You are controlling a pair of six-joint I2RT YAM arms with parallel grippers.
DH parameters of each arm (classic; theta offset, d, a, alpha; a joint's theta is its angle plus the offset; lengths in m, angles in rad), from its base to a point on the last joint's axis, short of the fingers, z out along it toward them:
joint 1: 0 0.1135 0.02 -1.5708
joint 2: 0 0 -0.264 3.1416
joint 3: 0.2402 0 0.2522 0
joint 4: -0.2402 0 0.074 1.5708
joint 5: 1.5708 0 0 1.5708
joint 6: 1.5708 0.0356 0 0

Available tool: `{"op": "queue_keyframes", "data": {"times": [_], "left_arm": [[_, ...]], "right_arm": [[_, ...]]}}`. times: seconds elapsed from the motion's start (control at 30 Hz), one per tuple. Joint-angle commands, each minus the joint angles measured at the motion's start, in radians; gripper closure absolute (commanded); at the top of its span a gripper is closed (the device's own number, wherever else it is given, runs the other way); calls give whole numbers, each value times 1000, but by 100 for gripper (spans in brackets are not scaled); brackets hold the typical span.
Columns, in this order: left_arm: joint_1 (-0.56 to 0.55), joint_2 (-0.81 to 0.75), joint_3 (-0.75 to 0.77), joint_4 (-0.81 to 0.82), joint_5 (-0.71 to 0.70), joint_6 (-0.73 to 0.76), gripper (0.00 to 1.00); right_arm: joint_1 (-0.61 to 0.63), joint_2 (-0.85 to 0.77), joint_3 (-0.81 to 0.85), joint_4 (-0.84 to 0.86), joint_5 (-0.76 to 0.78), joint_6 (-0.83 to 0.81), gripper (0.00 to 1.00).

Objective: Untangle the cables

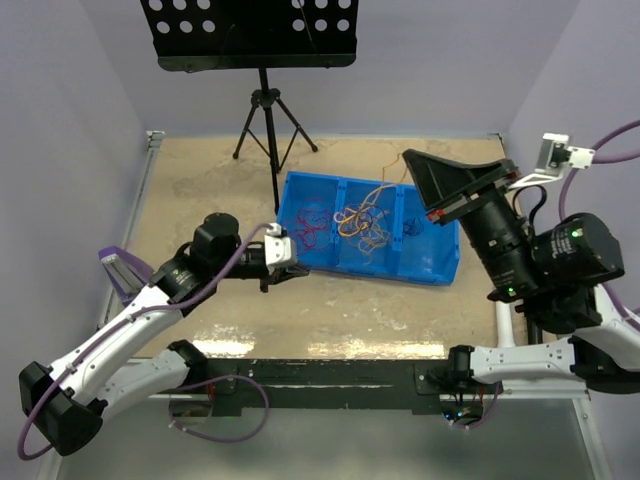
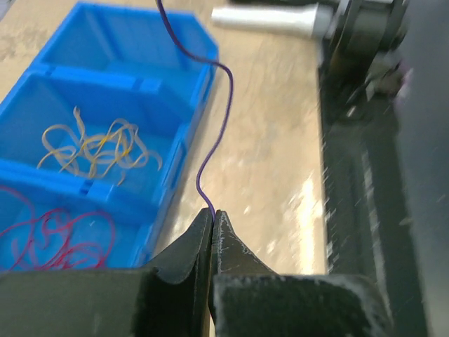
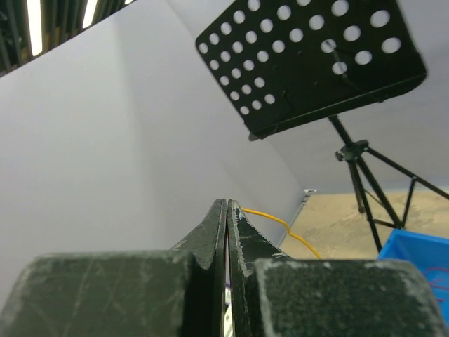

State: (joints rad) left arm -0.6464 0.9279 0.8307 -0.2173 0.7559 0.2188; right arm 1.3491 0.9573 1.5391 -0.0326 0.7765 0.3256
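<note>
A blue three-part bin [image 1: 430, 272] sits mid-table. Red cables [image 1: 308, 222] lie in its left part and an orange-yellow tangle [image 1: 362, 226] in the middle one. My left gripper [image 1: 298, 271] hovers well above the bin's near left corner. In the left wrist view this gripper [image 2: 212, 213] is shut on a thin purple cable [image 2: 223, 105] that rises away from its tips, beside the red cables [image 2: 63, 237] and the yellow tangle [image 2: 98, 146]. My right gripper [image 1: 408, 158] is raised high over the bin's right end. It [image 3: 226, 203] is shut on a yellow-orange cable [image 3: 280, 225] trailing down toward the bin.
A black music stand [image 1: 262, 95] on a tripod stands at the back of the table, also seen in the right wrist view as the perforated stand [image 3: 316, 63]. The bin's wall [image 2: 205, 67] borders bare tan tabletop [image 2: 273, 161]. Pale walls enclose the table on three sides.
</note>
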Motion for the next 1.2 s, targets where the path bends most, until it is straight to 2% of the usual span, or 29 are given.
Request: {"op": "queue_keyframes", "data": {"times": [0.0,0.17,0.47,0.6,0.77,1.03,1.1,1.17], "left_arm": [[4,-61,-59,-253,-165,471,100],[4,-89,-168,-399,-446,802,100],[5,-222,-478,-491,-800,1093,100],[5,-255,-527,-470,-863,1114,100],[5,-199,-573,-462,-960,1143,100],[4,-172,-601,-426,-988,1143,100],[7,-167,-608,-416,-995,1136,100],[7,-172,-619,-404,-1000,1133,100]], "right_arm": [[2,-46,35,-44,119,-57,100],[2,-101,39,-92,253,-111,100],[2,-167,144,-161,400,-223,100],[2,-181,184,-165,455,-283,100],[2,-192,207,-138,549,-393,100],[2,-247,211,-20,613,-534,100],[2,-242,216,26,659,-603,100],[2,-246,204,162,696,-730,100]]}}
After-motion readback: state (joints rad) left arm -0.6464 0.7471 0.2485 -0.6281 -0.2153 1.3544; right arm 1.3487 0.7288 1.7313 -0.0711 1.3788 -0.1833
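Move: The left hand, holding the purple cable, has its bare patch of table about 23 cm to its left, 25 below and 1 ahead. The left compartment's red cable lies 25 cm ahead, 1 right. From the right hand, holding the yellow cable, the right compartment is some 24 cm right, 23 ahead and 57 below; the pale cable in the middle one is 3 right, 26 ahead. Left hand swings 23 cm left and down, fingers turning downward; right carries yellow cable 25 cm right; both stay shut. ##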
